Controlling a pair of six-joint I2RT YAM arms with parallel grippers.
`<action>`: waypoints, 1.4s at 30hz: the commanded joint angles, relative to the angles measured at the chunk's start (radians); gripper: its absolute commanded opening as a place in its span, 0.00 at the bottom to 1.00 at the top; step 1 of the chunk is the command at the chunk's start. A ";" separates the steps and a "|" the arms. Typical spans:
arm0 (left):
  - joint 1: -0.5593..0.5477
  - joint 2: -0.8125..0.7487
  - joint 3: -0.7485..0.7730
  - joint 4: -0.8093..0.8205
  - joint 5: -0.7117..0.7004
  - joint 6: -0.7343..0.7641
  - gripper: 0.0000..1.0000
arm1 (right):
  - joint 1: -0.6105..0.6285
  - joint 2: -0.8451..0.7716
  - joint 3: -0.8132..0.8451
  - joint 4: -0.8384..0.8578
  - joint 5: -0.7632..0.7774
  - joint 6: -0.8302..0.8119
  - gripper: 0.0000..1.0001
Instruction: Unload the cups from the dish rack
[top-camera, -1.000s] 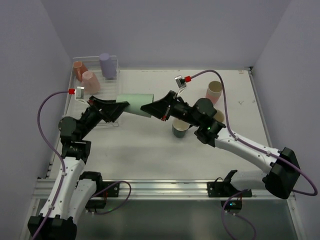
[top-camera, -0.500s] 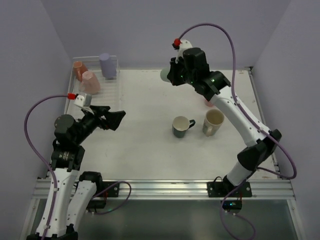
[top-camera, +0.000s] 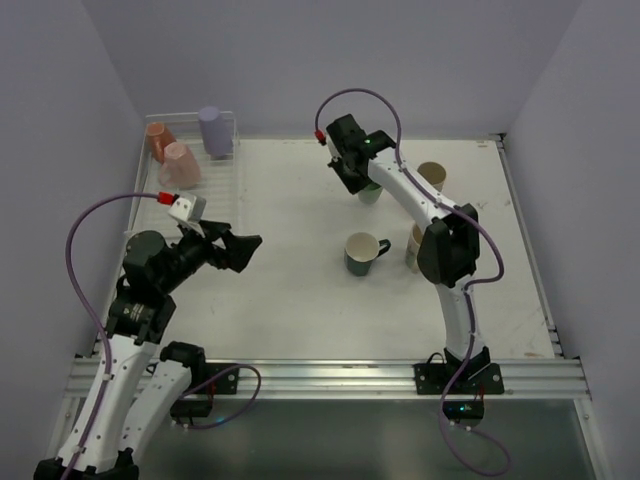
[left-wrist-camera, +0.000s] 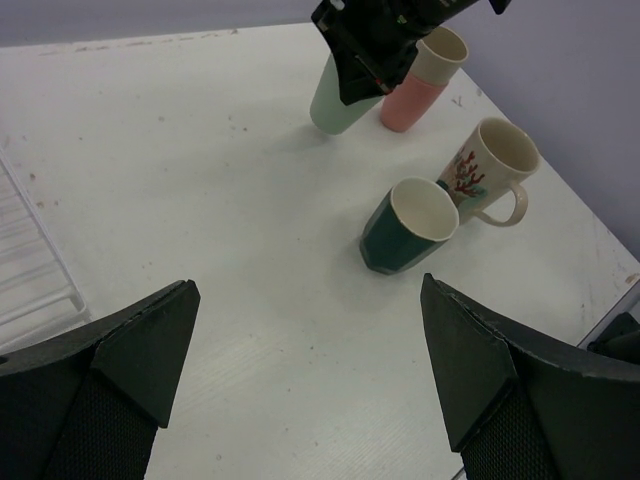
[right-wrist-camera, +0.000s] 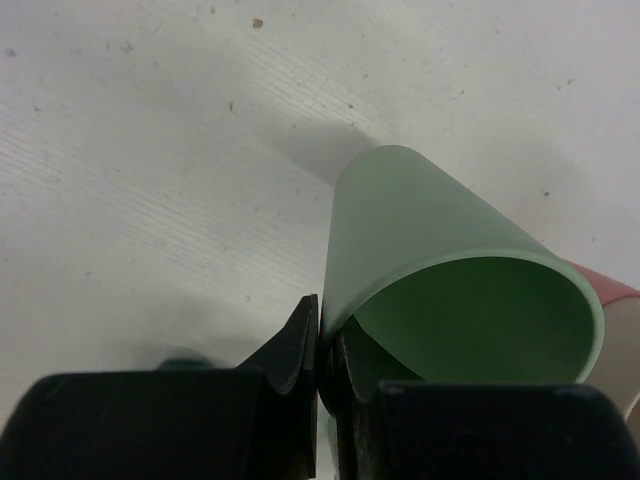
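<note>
My right gripper is shut on the rim of a pale green cup, one finger inside and one outside. The green cup is held tilted just above the table's far side, next to a pink cup with a beige cup nested in it. Closer in are a dark green mug and a cream mug. My left gripper hangs open and empty over bare table right of the dish rack. The rack holds orange, pink and purple cups.
The right arm's forearm crosses above the cream mug and partly hides it in the top view. Purple walls close the table at the back and both sides. A corner of the rack's wire shows at the left wrist view's left edge.
The green cup passed from my left gripper to the right one, which carried it to the far side beside the pink cup. The left jaws opened wide and the arm drew back.
</note>
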 joint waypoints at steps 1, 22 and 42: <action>-0.017 0.015 -0.018 0.038 0.011 0.021 1.00 | -0.007 0.021 0.075 -0.041 0.031 -0.102 0.00; -0.031 0.072 0.004 0.076 -0.009 -0.016 1.00 | -0.044 0.072 0.046 -0.014 -0.144 -0.137 0.07; -0.031 0.076 0.013 0.085 -0.047 -0.042 1.00 | -0.044 0.024 -0.004 0.048 -0.150 -0.134 0.43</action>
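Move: The right hand holds the mint cup by its rim; its landing spot on the bare table lies about 12 cm below that hand, some 3 cm ahead and 3 cm right. The dark green mug stands about 11 cm back and 2 cm right of the hand, the coral mug 11 cm back and 14 cm right, the pink cup stack 17 cm right and 2 cm ahead. From the left hand, the landing spot is roughly 25 cm ahead, 25 cm right and 25 cm below. Still pinching the mint cup's rim wall, the right hand lowers the cup about 3 cm almost straight down onto the table beyond the dark green mug, wrist turning slightly counter-clockwise. There it pauses, then opens the fingers by about a third of their range, letting go with one tip inside the rim and one outside. The empty left hand, wide open, sinks about 2 cm. ##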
